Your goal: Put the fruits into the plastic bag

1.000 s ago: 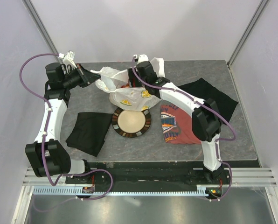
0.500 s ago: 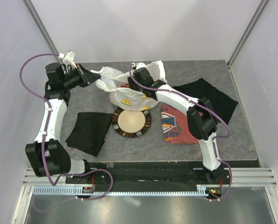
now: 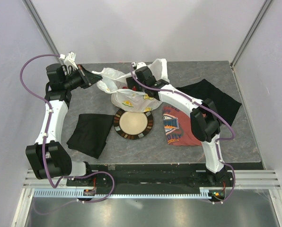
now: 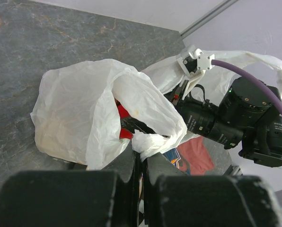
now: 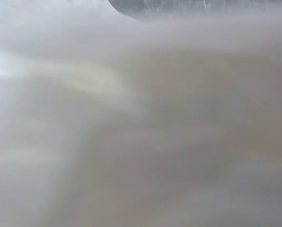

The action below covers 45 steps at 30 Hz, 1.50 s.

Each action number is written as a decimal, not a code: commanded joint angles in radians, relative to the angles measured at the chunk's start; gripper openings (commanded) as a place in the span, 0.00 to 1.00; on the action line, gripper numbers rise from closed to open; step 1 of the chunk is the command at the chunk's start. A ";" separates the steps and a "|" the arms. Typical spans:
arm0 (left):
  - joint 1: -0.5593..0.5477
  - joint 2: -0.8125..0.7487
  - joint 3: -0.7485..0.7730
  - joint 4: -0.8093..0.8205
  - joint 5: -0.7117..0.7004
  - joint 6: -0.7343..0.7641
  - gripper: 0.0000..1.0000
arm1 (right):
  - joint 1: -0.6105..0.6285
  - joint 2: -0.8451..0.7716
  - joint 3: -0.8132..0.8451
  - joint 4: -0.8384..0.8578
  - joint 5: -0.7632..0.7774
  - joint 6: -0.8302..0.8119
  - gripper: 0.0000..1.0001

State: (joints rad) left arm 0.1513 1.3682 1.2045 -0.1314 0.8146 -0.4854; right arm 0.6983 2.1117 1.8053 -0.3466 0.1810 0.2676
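Observation:
The plastic bag (image 3: 130,98) lies crumpled at the back middle of the table, white and crinkly with citrus prints. My left gripper (image 3: 94,76) is shut on a fold of the bag's rim (image 4: 153,142) and holds the mouth up; its jaws stand pressed together (image 4: 142,153). My right gripper (image 3: 130,85) reaches into the bag's mouth from the right. Its fingers (image 4: 134,125) are mostly hidden by plastic, and the right wrist view shows only blurred white film (image 5: 141,113). Something red, a fruit (image 4: 123,113), shows inside the bag beside those fingers. Another patch of red is visible too.
A round beige plate (image 3: 133,124) with a dark patterned rim sits just in front of the bag. A black cloth (image 3: 90,134) lies front left, a red printed T-shirt (image 3: 176,125) front right, another black cloth (image 3: 212,99) at the right.
My right wrist has moved lower into the bag's mouth. The left arm and its hold on the bag are unchanged.

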 commanded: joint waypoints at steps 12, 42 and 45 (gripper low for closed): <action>0.004 0.002 0.001 0.039 0.020 -0.025 0.02 | 0.000 -0.419 -0.090 0.215 -0.339 -0.113 0.98; -0.004 0.166 0.263 0.027 -0.011 -0.134 0.01 | -0.390 -0.541 -0.060 0.162 -0.377 0.080 0.00; -0.006 0.215 0.429 0.019 -0.035 -0.168 0.02 | -0.453 -0.484 0.084 0.169 -0.417 0.128 0.00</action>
State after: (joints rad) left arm 0.1486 1.5528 1.4200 -0.1509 0.7975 -0.5545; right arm 0.3210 1.6081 1.6970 -0.2996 -0.1513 0.3088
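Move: The right gripper is open deep inside the bag, with the red fruit only about 3 cm below it. Its next grip, the bag's loose right rim, stands roughly 14 cm to its right, 3 cm back and 17 cm higher. The plate lies about 22 cm back, straight in line and 7 cm lower; the red shirt some 35 cm right and 23 cm back. From the left gripper, that right rim is about 30 cm right, 6 cm ahead, at its height. Lift the open right gripper some 30 cm up out of the bag, drawing back and then swinging right as its fingers tilt up. From there come down about 13 cm and forward onto the right rim, tipping the fingers down again, pinch the plastic and start raising it. Keep the left gripper shut on the left rim and finish by easing it about 4 cm forward. ##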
